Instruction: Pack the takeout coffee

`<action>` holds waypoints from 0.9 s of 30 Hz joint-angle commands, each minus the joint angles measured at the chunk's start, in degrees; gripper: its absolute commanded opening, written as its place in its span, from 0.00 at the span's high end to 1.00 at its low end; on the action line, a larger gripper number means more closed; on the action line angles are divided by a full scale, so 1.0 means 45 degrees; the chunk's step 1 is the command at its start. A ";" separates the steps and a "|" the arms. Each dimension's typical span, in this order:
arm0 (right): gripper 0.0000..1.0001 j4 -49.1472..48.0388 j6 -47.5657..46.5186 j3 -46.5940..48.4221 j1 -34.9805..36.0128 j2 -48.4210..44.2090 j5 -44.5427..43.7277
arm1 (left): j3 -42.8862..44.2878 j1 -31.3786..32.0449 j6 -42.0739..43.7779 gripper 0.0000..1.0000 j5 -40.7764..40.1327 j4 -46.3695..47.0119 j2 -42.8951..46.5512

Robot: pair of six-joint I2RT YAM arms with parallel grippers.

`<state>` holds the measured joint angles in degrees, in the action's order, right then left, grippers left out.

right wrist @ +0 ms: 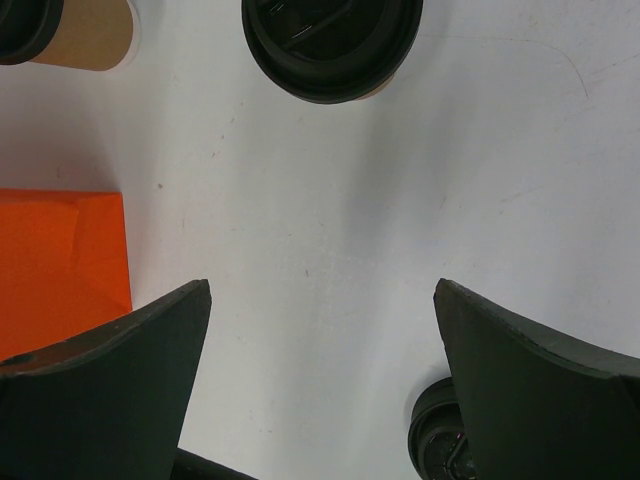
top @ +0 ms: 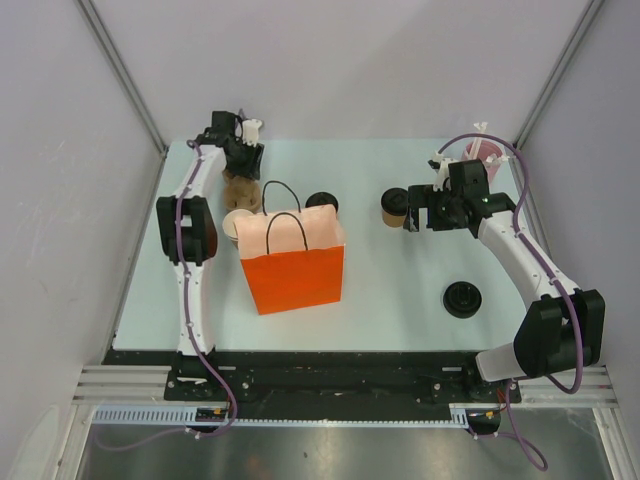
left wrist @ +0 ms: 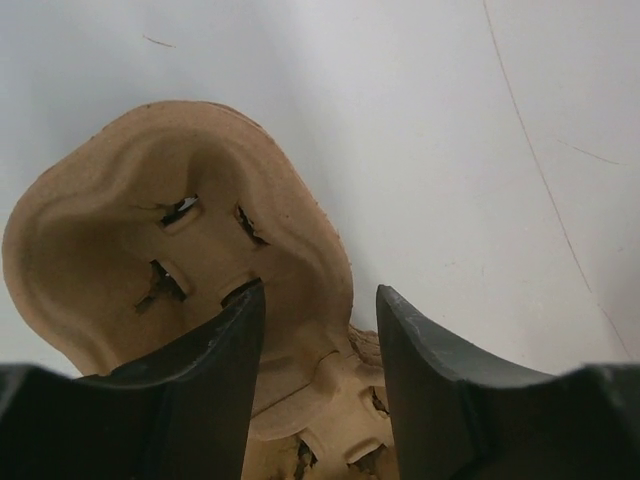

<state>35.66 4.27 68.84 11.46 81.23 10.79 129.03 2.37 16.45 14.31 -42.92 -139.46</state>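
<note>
Two takeout coffee cups, tan with black lids, stand on the table. One cup [top: 394,208] [right wrist: 332,45] is just ahead of my right gripper [top: 410,217] [right wrist: 322,287], which is open with only bare table between its fingers. The other cup [top: 321,202] [right wrist: 70,30] stands behind the upright orange bag [top: 295,262] [right wrist: 60,260]. At the far left, my left gripper [top: 243,168] [left wrist: 320,287] is half open at the brown pulp cup tray [top: 240,190] [left wrist: 180,220]. A ridge of the tray fills the gap between the fingers.
A pink cylinder with white straws [top: 483,150] stands at the far right behind the right arm. A loose black lid [top: 463,298] lies on the table at the near right. A pale open cup [top: 237,222] sits by the bag's far left corner.
</note>
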 commanded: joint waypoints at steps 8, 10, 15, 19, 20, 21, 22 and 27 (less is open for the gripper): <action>0.00 -0.0053 -0.0090 0.0074 0.0069 -0.0004 -0.0131 | 0.0565 0.0313 -0.0179 0.57 -0.1402 0.0006 -0.0748; 0.00 0.0005 -0.0129 0.0074 0.0070 -0.0004 -0.0170 | 0.0468 0.0313 -0.0062 0.63 -0.1402 -0.0014 -0.0670; 0.00 0.0005 -0.0110 0.0074 0.0070 -0.0005 -0.0171 | 0.0194 0.0274 0.0036 0.98 -0.1109 -0.0014 -0.0280; 0.00 0.0025 -0.0110 0.0074 0.0089 -0.0160 -0.0209 | 0.0309 0.0118 -0.0138 1.00 -0.0991 0.0006 0.0559; 0.00 0.0044 -0.0110 0.0074 0.0089 -0.0277 -0.0229 | 0.0368 0.0021 -0.0139 1.00 -0.0933 0.0025 0.0967; 0.00 0.0044 -0.0129 0.0074 0.0089 -0.0336 -0.0229 | 0.0408 -0.0038 -0.0178 1.00 -0.0894 0.0006 0.1164; 0.00 0.0064 -0.0110 0.0074 0.0089 -0.0414 -0.0248 | 0.0505 -0.0155 -0.0217 0.99 -0.0855 0.0006 0.1340; 0.00 0.0025 -0.0148 0.0074 0.0069 -0.0844 -0.0229 | 0.0701 -0.0487 -0.0023 1.00 -0.0426 0.0025 0.2415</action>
<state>36.01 4.23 68.84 11.53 80.64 10.37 129.95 1.93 16.47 9.63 -43.57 -137.78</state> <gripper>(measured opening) 0.994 0.063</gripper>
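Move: The upper of the nested brown cup holders lies just under the left hand, its middle about 2 cm back, 2 cm to the left and 3 cm below, with its right-hand rim between the half-open fingers. The paper cups stand about 13 cm back and 2 cm left; the nearest lidded cup is some 9 cm back and 19 cm right. From the right hand, the holder is roughly 21 cm ahead, 44 cm left and 12 cm lower. The left fingers shut on the right-hand rim of the upper cup holder near its waist, one finger either side of the thin wall, after the hand sinks about 1.5 cm with a slight reach forward. Once closed, the hand turns upward, rising about 3.5 cm with the rim pinched and easing nearly 2 cm to the left at the end. ##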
